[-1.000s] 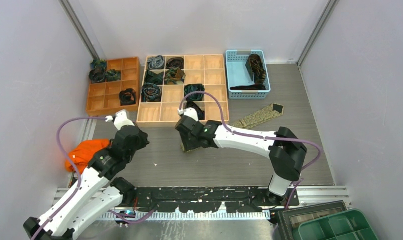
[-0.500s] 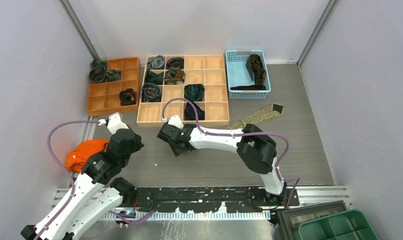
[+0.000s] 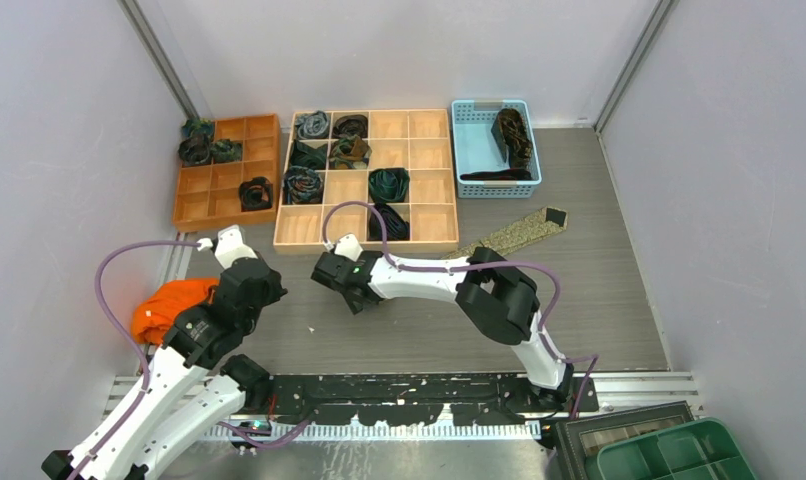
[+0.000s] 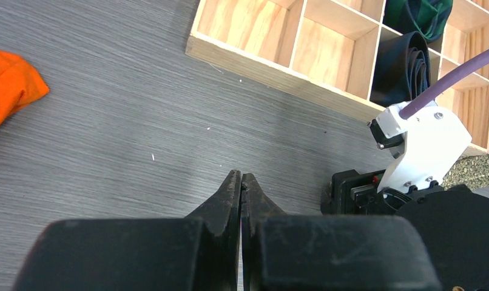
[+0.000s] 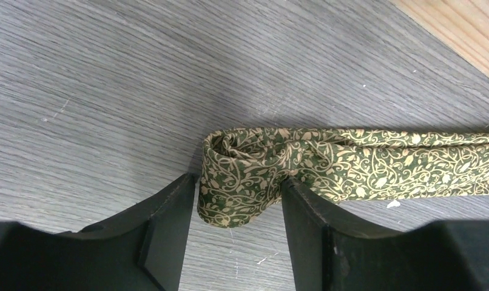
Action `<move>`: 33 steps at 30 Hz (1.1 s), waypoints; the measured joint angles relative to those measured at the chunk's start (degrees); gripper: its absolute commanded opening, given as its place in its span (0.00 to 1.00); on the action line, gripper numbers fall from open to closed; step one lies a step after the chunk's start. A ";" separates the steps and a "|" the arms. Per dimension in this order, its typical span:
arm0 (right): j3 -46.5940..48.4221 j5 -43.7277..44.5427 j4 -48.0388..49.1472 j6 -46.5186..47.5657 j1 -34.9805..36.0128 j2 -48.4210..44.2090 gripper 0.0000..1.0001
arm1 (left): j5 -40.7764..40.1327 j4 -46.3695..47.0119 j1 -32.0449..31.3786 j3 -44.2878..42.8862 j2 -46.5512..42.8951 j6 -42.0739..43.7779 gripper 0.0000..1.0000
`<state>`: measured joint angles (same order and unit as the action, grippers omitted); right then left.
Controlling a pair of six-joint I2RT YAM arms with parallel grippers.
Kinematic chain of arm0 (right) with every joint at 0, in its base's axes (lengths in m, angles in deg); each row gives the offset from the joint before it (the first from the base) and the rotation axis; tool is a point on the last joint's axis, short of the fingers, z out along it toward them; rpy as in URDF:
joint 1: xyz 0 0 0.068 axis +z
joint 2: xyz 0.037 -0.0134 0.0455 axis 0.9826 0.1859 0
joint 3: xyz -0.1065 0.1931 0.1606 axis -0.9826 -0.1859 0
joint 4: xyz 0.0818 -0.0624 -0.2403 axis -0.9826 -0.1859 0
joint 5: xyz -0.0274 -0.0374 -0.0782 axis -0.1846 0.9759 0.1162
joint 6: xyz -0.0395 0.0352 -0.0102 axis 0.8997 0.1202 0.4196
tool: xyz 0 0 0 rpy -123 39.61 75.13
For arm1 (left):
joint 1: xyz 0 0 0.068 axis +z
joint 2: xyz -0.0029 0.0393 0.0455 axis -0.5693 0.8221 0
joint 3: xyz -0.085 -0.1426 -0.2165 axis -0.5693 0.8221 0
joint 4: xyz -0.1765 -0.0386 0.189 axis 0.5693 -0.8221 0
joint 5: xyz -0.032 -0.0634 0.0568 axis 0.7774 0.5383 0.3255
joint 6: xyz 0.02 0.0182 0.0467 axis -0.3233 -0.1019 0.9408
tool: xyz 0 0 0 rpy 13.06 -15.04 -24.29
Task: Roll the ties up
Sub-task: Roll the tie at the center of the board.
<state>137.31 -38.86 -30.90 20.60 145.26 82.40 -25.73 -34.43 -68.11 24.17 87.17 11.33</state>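
An olive-gold tie (image 5: 363, 163) with a leaf pattern lies flat on the grey table, its near end curled into a small roll (image 5: 242, 182). My right gripper (image 5: 237, 182) straddles that roll, jaws open. The right finger touches the fabric and the left finger stands a sliver off it. From above, the tie's wide end (image 3: 524, 228) lies at the right and the strip runs under the right arm to the gripper (image 3: 351, 298). My left gripper (image 4: 241, 176) is shut on nothing, well above bare table left of the right gripper. Other coiled ties (image 3: 304, 183) fill compartments.
A light wooden compartment tray (image 3: 419, 240) stands just beyond both grippers, an orange tray (image 3: 214, 195) to its left. A blue basket (image 3: 476, 150) at the back right holds a dark tie (image 3: 512, 135). An orange cloth (image 3: 164, 310) lies beside the left arm.
The right gripper has come down over the tie's rolled end. The left arm drew back slightly to the left, then stayed still.
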 measured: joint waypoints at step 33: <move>-18.93 -36.37 33.92 -14.03 -6.80 -10.16 0.25 | 1.38 0.04 0.00 -4.83 -0.09 5.20 0.00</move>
<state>118.38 -75.23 3.02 6.56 138.47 72.24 -24.35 -34.38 -68.11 19.34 87.08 16.53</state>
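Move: The tie's rolled end sits right between the open right fingers, about 1 cm ahead of and 1 cm below the hand point. From there the rest of the tie runs off to the right and outward, its black-lined tip about 35 cm right and 16 cm ahead. The black rolled tie in the tray is some 15 cm ahead and 4 cm right. From the left hand the rolled end lies about 16 cm right, 2 cm ahead and 16 cm below. The rolled end is pinched as the right fingers, edging about 1.5 cm forward just over the table, close from wide to about a quarter open. Keeping hold, the right hand then draws it left some 7 cm, back about 5 cm and up a little, laying over by 40-odd degrees until the fingers point down to the left. The empty, shut left hand rises 3–4 cm in place. ##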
